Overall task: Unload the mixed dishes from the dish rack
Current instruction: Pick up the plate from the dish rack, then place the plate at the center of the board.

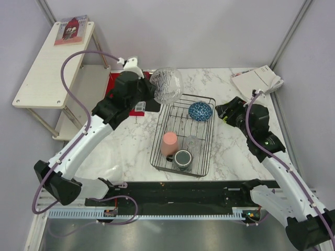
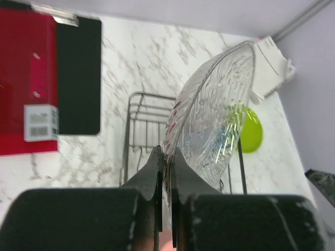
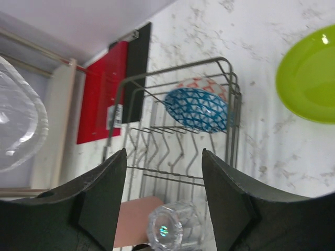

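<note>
The dish rack (image 1: 205, 137), a black wire basket, stands mid-table. My left gripper (image 1: 152, 90) is shut on the rim of a clear ribbed glass plate (image 1: 166, 84) and holds it tilted in the air over the rack's far left corner; the left wrist view has the fingertips (image 2: 157, 157) pinching that plate (image 2: 212, 110). Inside the rack are a blue patterned bowl (image 1: 200, 111), a salmon-pink cup (image 1: 169, 144), a clear drinking glass (image 1: 192, 144) and a dark grey mug (image 1: 183, 159). My right gripper (image 1: 223, 112) hangs open beside the rack's right side, empty. A lime-green plate (image 3: 309, 76) lies on the table right of the rack.
A red book on a black clipboard lies left of the rack. A white wooden shelf (image 1: 52, 63) carrying a book (image 1: 72, 29) stands at the far left. A white object (image 1: 259, 79) sits at the back right corner.
</note>
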`<state>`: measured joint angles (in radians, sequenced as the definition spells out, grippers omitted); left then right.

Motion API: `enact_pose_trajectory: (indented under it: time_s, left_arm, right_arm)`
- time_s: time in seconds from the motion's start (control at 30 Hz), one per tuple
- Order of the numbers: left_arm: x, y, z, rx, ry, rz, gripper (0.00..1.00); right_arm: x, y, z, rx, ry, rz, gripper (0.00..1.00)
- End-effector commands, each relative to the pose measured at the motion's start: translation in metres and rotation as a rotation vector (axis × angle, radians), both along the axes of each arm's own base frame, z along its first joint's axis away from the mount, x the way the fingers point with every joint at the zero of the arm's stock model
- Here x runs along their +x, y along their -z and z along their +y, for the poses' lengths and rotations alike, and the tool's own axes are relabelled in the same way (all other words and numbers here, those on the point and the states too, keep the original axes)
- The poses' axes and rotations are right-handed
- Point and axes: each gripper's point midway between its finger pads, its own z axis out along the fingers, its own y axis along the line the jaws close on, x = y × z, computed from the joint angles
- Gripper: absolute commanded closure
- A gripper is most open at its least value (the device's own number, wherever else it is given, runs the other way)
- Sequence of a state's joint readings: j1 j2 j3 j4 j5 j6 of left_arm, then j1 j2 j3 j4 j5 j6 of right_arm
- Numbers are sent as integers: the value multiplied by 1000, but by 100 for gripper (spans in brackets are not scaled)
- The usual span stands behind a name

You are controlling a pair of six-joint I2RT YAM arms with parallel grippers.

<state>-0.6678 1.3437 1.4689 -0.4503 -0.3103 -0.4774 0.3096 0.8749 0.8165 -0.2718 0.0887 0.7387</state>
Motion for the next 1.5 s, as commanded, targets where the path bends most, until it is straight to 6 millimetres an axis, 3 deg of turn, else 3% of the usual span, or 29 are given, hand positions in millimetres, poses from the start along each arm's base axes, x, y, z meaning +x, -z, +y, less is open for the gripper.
enact_pose_trajectory:
  time_s: [0.0,0.17,0.3,0.43,0.63,0.73,0.83,0.87,0.9,0.93,0.97,1.0,1.1,1.13,1.23,1.27,1.3,1.37,1.47]
  left_arm:
    - [-37,1,-59,-357,413,127,98]
    - [-55,-9,-79,-444,590,134,98]
    - [-62,-7,-83,-465,636,153,98]
    - [-64,2,-84,-466,640,172,98]
    - [-64,14,-87,-471,646,199,98]
    - [-65,13,-89,-476,661,202,98]
    - [-65,14,-91,-475,669,207,98]
    - [-65,14,-91,-469,673,201,98]
    - [-66,12,-90,-464,679,189,98]
    - [-66,11,-89,-457,675,178,96]
    - [-65,10,-87,-438,674,156,87]
    - [-63,7,-84,-425,658,139,55]
    - [-47,8,-56,-356,456,117,1]
    - [-37,5,-37,-337,332,80,1]
    - [-34,10,-11,-350,201,78,1]
    - [-39,1,-1,-366,186,47,1]
    - [-42,7,3,-361,173,50,1]
    - [-51,-1,12,-358,172,2,1]
    - [-61,1,20,-347,172,-24,0]
  right_arm:
    - [-7,-59,20,122,-106,-152,34]
    - [-13,-83,47,229,-245,-247,32]
    - [-10,-79,65,270,-337,-226,32]
    - [-11,-86,69,304,-363,-268,32]
    - [-6,-81,82,323,-421,-251,34]
    - [-2,-67,89,307,-455,-201,46]
    - [4,-48,93,277,-469,-137,70]
    - [5,-46,91,267,-458,-133,89]
    - [8,-45,86,246,-428,-142,98]
    - [8,-43,82,232,-405,-135,100]
    - [8,-50,77,216,-379,-156,100]
    - [14,-52,66,193,-313,-166,100]
    - [18,-54,36,116,-165,-148,100]
    - [21,-45,21,83,-86,-115,100]
    - [33,-26,-20,82,75,-43,100]
    - [34,-13,-31,85,116,-13,100]
    - [36,-8,-45,87,169,-5,100]
    - [37,4,-63,102,265,17,100]
    - [42,27,-95,116,387,73,100]
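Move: My left hand still pinches the clear plate; the right hand that is to take it waits about 26 cm to the left hand's right, some 5 cm back and 10 cm lower. From my open right hand, the clear plate's middle is roughly 20 cm left, 8 cm ahead and 10 cm up. The blue bowl in the rack lies about 8 cm left, 5 cm ahead and 14 cm below; the green plate is some 9 cm right, 4 cm ahead and 20 cm below. I pass the plate across: my left hand brings it about 8 cm right, some 5 cm back and lower, turning clockwise, while my right hand rises and reaches 9 cm left to pinch its free side. My left fingers then open wide and draw off left and upward; my right hand swings the plate some 14 cm right, lowering slightly and edging forward, turning clockwise. ##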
